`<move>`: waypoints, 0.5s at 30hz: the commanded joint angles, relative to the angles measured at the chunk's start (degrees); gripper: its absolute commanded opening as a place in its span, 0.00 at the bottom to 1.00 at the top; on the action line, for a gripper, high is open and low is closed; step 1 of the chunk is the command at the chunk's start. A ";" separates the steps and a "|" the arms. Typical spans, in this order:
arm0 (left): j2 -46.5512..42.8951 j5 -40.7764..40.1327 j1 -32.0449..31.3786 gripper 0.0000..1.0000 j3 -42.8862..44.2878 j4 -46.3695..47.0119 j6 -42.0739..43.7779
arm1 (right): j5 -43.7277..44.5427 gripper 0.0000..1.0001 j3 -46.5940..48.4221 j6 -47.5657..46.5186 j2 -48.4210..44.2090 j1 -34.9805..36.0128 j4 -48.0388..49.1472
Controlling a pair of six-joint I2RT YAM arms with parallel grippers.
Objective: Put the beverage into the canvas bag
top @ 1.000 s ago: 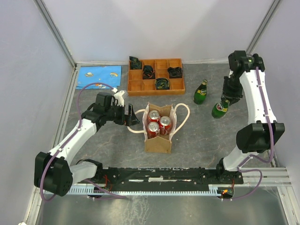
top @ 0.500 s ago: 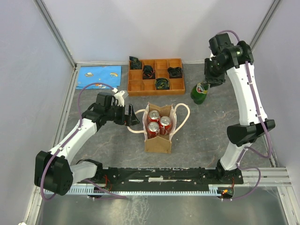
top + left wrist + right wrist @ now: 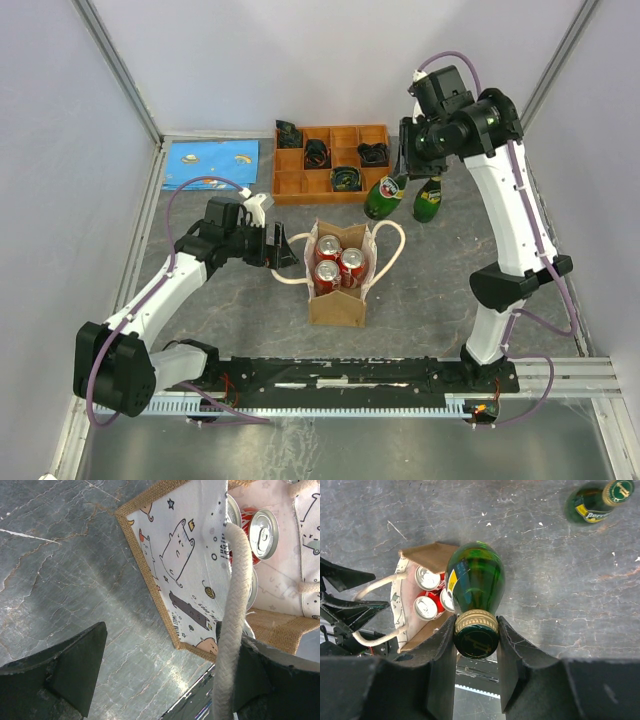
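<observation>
The beverage, a green glass bottle (image 3: 384, 196) (image 3: 475, 580), hangs tilted in the air, right of and behind the canvas bag. My right gripper (image 3: 402, 178) (image 3: 476, 630) is shut on its gold-capped neck. The canvas bag (image 3: 337, 305) (image 3: 427, 555) stands mid-table with its mouth open and three red cans (image 3: 334, 262) inside. My left gripper (image 3: 281, 247) (image 3: 162, 630) stands open at the bag's left side. The bag's left rope handle (image 3: 234, 605) lies across the left gripper's right finger (image 3: 265, 675). The printed lining (image 3: 185, 555) shows in the left wrist view.
A second green bottle (image 3: 429, 199) (image 3: 592, 505) stands on the table just right of the held one. An orange wooden compartment tray (image 3: 288, 185) with dark items sits behind the bag. A blue mat (image 3: 210, 158) lies at the far left. Walls enclose the table.
My right arm has swung left from the far right of the table, carrying the green bottle past the standing bottle toward the bag. The left arm has not moved.
</observation>
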 commanded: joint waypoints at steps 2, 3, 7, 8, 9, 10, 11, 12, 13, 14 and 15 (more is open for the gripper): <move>-0.12 1.09 -0.07 0.95 1.49 1.28 0.80 | -2.44 0.00 3.70 2.09 -1.90 2.22 0.79; -0.08 1.13 -0.11 0.95 1.53 1.27 0.81 | -2.93 0.00 3.77 2.32 -1.95 2.63 1.14; 0.14 1.13 -0.09 0.95 1.71 1.31 0.90 | -4.13 0.00 3.76 3.10 -2.15 4.56 1.62; 0.21 1.14 -0.09 0.95 1.72 1.27 0.90 | -4.23 0.00 3.71 3.20 -2.22 5.29 1.58; 0.21 1.14 -0.10 0.95 1.72 1.27 0.90 | -4.24 0.00 3.58 3.30 -2.38 5.81 1.57; 0.17 1.14 -0.10 0.95 1.68 1.26 0.90 | -4.24 0.00 3.29 3.45 -2.62 6.48 1.61; 0.17 1.14 -0.10 0.95 1.67 1.26 0.82 | -4.24 0.00 3.01 3.70 -2.83 7.10 1.64; 0.28 1.14 -0.10 0.95 1.64 1.26 0.81 | -4.28 0.00 2.53 4.01 -3.09 7.70 1.72; 0.26 1.18 -0.10 0.95 1.64 1.26 0.81 | -4.25 0.00 2.05 4.33 -3.46 8.39 1.74; 0.26 1.18 -0.10 0.95 1.70 1.26 0.81 | -4.17 0.00 1.57 4.65 -3.75 9.16 1.74; 0.38 1.22 -0.16 0.95 1.72 1.26 0.79 | -3.97 0.00 0.90 4.92 -4.09 10.01 1.74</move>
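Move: The right hand already holds a green bottle by its neck, high above the table. The canvas bag, with three cans in it, lies some 13 cm to its left, 12 cm back and about 26 cm below. The second green bottle stands roughly 8 cm to the hand's right and 4 cm farther out; the wooden tray lies about 12 cm left and 17 cm out. From the left hand, the bag is about 12 cm right, 4 cm back and slightly lower. Keeping its pinch on the bottle's neck, the right hand carries the bottle left and somewhat back towards the canvas bag, about 5.5 cm in all, staying at the same height. The wrist turns some 5 degrees counter-clockwise on the way, and the fingers hold their gap. ##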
